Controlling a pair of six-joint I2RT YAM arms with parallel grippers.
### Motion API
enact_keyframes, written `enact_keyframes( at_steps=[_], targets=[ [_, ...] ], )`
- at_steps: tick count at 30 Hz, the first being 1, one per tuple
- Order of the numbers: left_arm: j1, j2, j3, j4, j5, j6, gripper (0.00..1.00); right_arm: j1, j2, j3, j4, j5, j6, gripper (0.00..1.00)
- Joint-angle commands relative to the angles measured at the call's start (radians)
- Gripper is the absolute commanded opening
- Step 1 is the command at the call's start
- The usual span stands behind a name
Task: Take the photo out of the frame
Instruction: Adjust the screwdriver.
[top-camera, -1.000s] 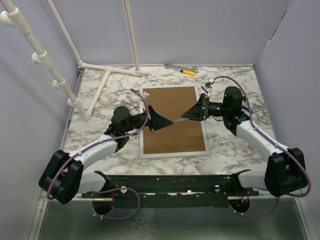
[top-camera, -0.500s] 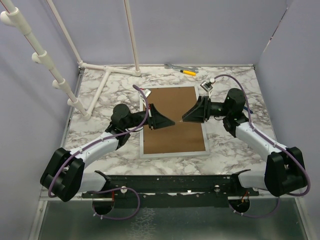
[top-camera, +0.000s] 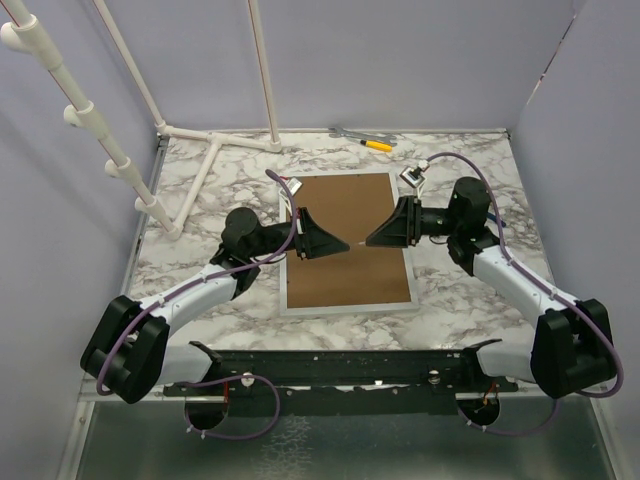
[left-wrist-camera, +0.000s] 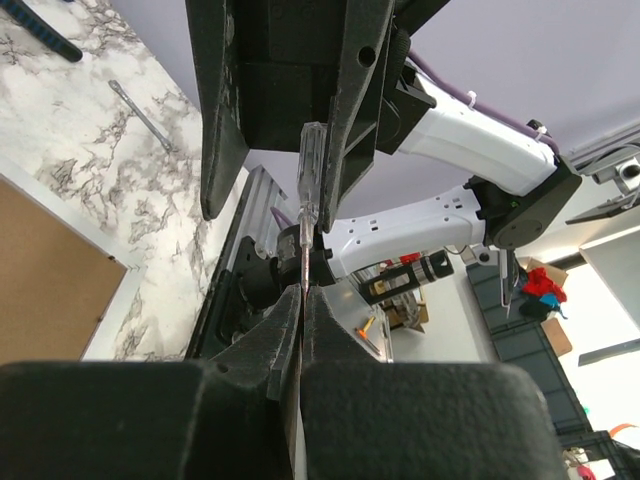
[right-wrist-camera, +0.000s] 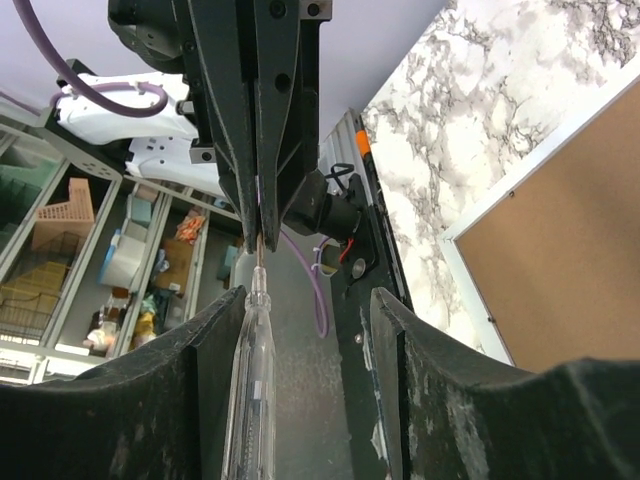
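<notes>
The frame (top-camera: 350, 200) lies face down mid-table, brown back up inside its white border; the photo is hidden beneath that back. Above it my two grippers point at each other. A thin screwdriver (left-wrist-camera: 309, 165) with a clear handle spans the gap. My left gripper (left-wrist-camera: 303, 296) is shut on its metal shaft. My right gripper (right-wrist-camera: 310, 300) is open around the clear handle (right-wrist-camera: 250, 380), which rests against one finger, with a wide gap to the other. From above, the left gripper (top-camera: 343, 245) and right gripper (top-camera: 371, 240) nearly meet over the frame's right half.
A yellow-handled tool (top-camera: 378, 145) and a metal wrench (top-camera: 348, 131) lie at the back edge. A white pipe stand (top-camera: 215, 150) occupies the back left corner. Marble tabletop (top-camera: 460, 300) surrounds the frame. Purple walls close in on both sides.
The right gripper's jaws have narrowed around the screwdriver handle, and that arm has hardly moved. The left gripper stays shut on the shaft, shifted slightly.
</notes>
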Motion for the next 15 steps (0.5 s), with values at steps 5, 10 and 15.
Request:
enact_keyframes(
  at_steps=[5,10,15],
  targets=[
    [0.019,0.003,0.018,0.027,0.043,0.010,0.00,-0.009,-0.030,0.002,-0.033,-0.029,-0.003,0.43],
    [0.025,0.006,0.018,0.026,0.049,0.009,0.00,-0.009,-0.031,-0.004,-0.022,-0.032,0.012,0.31],
    [0.029,0.012,0.019,0.023,0.051,0.011,0.00,-0.009,-0.033,-0.012,0.010,-0.040,0.046,0.09]
  ],
)
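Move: The clear screwdriver handle, its shaft already pinched by the left hand, sits between the right fingers, about 1 cm above and 1 cm back of that hand's point. From the left hand the handle is some 5 cm to the right, roughly 1 cm ahead. Counted from the right hand, the brown frame back's middle lies about 12 cm ahead, 4 cm left and 25 cm below; the blue pliers lie some 18 cm ahead, 28 cm right and 25 cm below. Backward and slightly up, only about half a centimetre, the right hand centres its fingers on the clear handle while they close from just over half open to nearly shut around it, gripping it from both sides. The left hand keeps its pinch on the shaft and eases forward, left and slightly down, less than 1 cm. ##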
